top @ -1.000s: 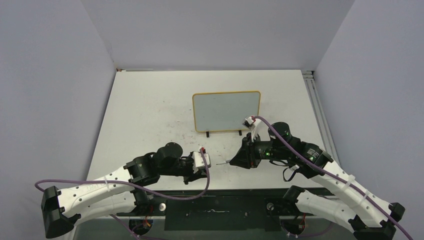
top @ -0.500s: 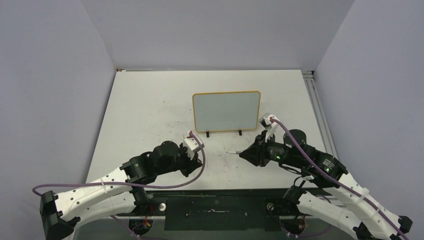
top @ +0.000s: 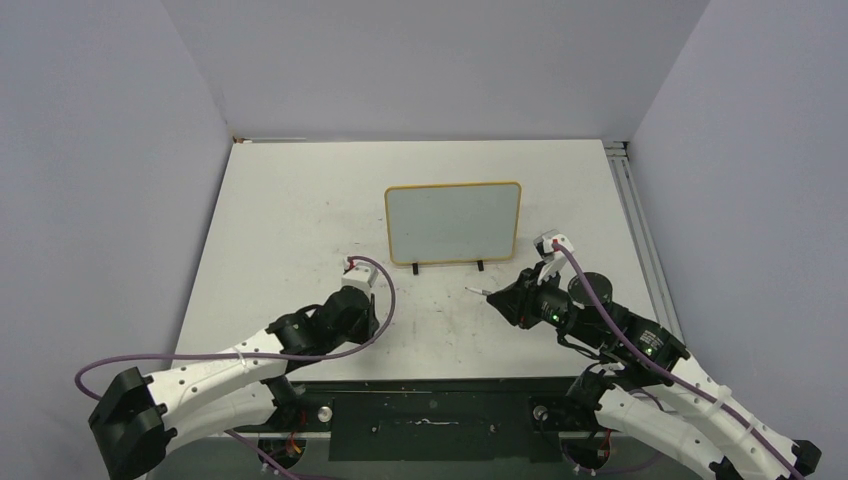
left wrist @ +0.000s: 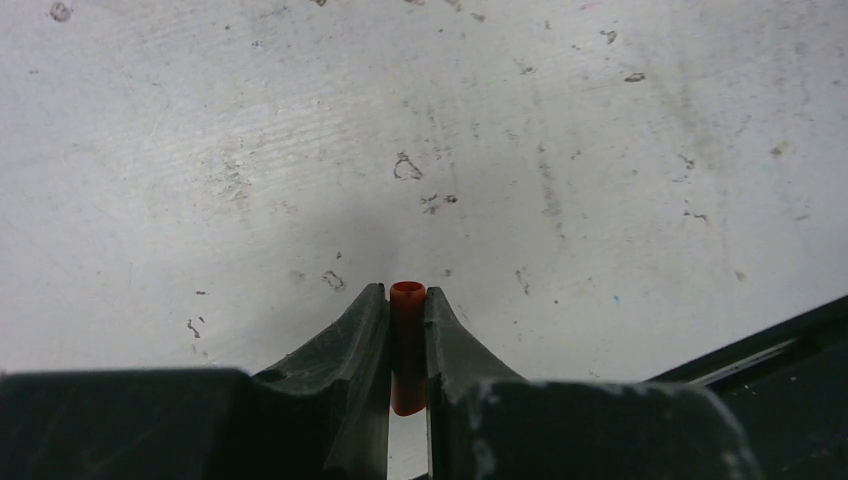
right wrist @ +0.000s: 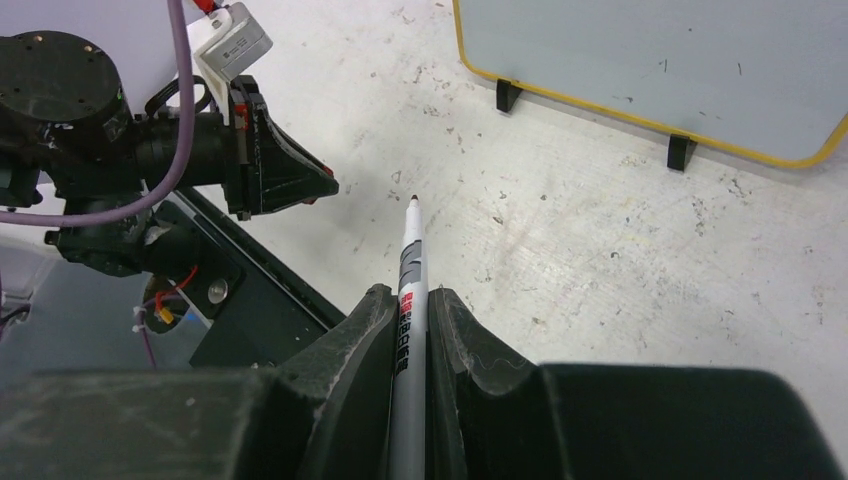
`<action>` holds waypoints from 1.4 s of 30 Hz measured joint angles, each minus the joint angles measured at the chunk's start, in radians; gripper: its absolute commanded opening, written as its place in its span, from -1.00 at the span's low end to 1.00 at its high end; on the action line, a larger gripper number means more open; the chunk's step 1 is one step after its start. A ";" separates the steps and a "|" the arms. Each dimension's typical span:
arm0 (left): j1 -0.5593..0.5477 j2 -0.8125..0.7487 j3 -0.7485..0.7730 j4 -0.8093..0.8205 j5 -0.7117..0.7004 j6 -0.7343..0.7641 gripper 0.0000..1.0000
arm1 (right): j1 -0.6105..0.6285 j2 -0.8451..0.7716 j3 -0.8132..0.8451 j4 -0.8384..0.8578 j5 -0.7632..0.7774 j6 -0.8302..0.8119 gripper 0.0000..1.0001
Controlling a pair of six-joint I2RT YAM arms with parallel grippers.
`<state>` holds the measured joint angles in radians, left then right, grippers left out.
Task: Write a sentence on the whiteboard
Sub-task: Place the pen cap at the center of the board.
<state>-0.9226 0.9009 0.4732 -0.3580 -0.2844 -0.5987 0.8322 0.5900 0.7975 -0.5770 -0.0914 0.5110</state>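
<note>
The whiteboard (top: pixel 452 222) stands upright on small black feet at the table's middle, yellow-framed, its face plain; no sentence shows on it. My right gripper (top: pixel 497 298) is shut on a grey uncapped marker (right wrist: pixel 410 245), whose dark tip points left over the table, just in front of and below the whiteboard (right wrist: pixel 650 60). In its own view the right gripper (right wrist: pixel 408 293) clamps the marker's barrel. My left gripper (left wrist: pixel 407 289) is shut on a small red cap (left wrist: pixel 407 340), low over bare table. The left gripper (right wrist: pixel 325 186) is seen to the left of the marker tip, apart from it.
The white table (top: pixel 290 220) is scuffed and stained. Its dark front edge with the arm bases (top: pixel 430 410) lies close behind both grippers. Grey walls enclose the left, right and back. A metal rail (top: pixel 632 200) runs along the right edge.
The two grippers have drawn apart. The left one swung left and back with the cap, and the right one moved right and toward the whiteboard with the marker.
</note>
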 measured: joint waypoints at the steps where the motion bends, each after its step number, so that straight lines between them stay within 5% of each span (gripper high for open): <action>1: 0.011 0.025 -0.010 0.010 0.000 -0.012 -0.83 | 0.000 0.000 -0.010 0.001 0.003 0.003 -0.89; 11: 0.034 0.225 -0.017 0.064 -0.034 -0.047 -0.71 | 0.000 -0.016 -0.061 0.026 0.026 0.026 -0.89; 22: 0.035 0.279 -0.017 0.114 -0.038 -0.072 -0.30 | 0.000 -0.017 -0.062 0.028 0.052 0.026 -0.89; 32: 0.039 0.242 -0.016 0.114 -0.030 -0.074 0.54 | 0.000 -0.038 -0.062 0.028 0.064 0.027 -0.89; 42: 0.180 0.099 0.146 0.005 0.080 0.012 0.69 | 0.000 -0.039 -0.062 0.031 0.067 0.026 -0.89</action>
<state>-0.7429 1.0000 0.6197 -0.3534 -0.2043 -0.5865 0.8326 0.5510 0.7357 -0.5457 -0.0246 0.5369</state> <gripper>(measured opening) 0.838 0.155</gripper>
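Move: The left fingers hold the red pen cap over bare table; its landing spot is about 6 cm below the left hand, barely 1 cm farther out and 1 cm left. From that hand, the left board foot is some 16 cm ahead and 8 cm right, and the whiteboard's middle about 20 cm ahead, 17 cm right. From the right hand, the spot lies roughly 4 cm ahead, 24 cm left and 23 cm below. Lower the left gripper about 5.5 cm with the pen cap, tilting the wrist some 10 degrees, down to the bare table short of the whiteboard. Open the fingers slowly, then wide, easing a centimetre right, and let go; lift off 9 cm, moving forward as you rise. Let the right hand sink just over 1 cm overall, keeping hold of the pen. ##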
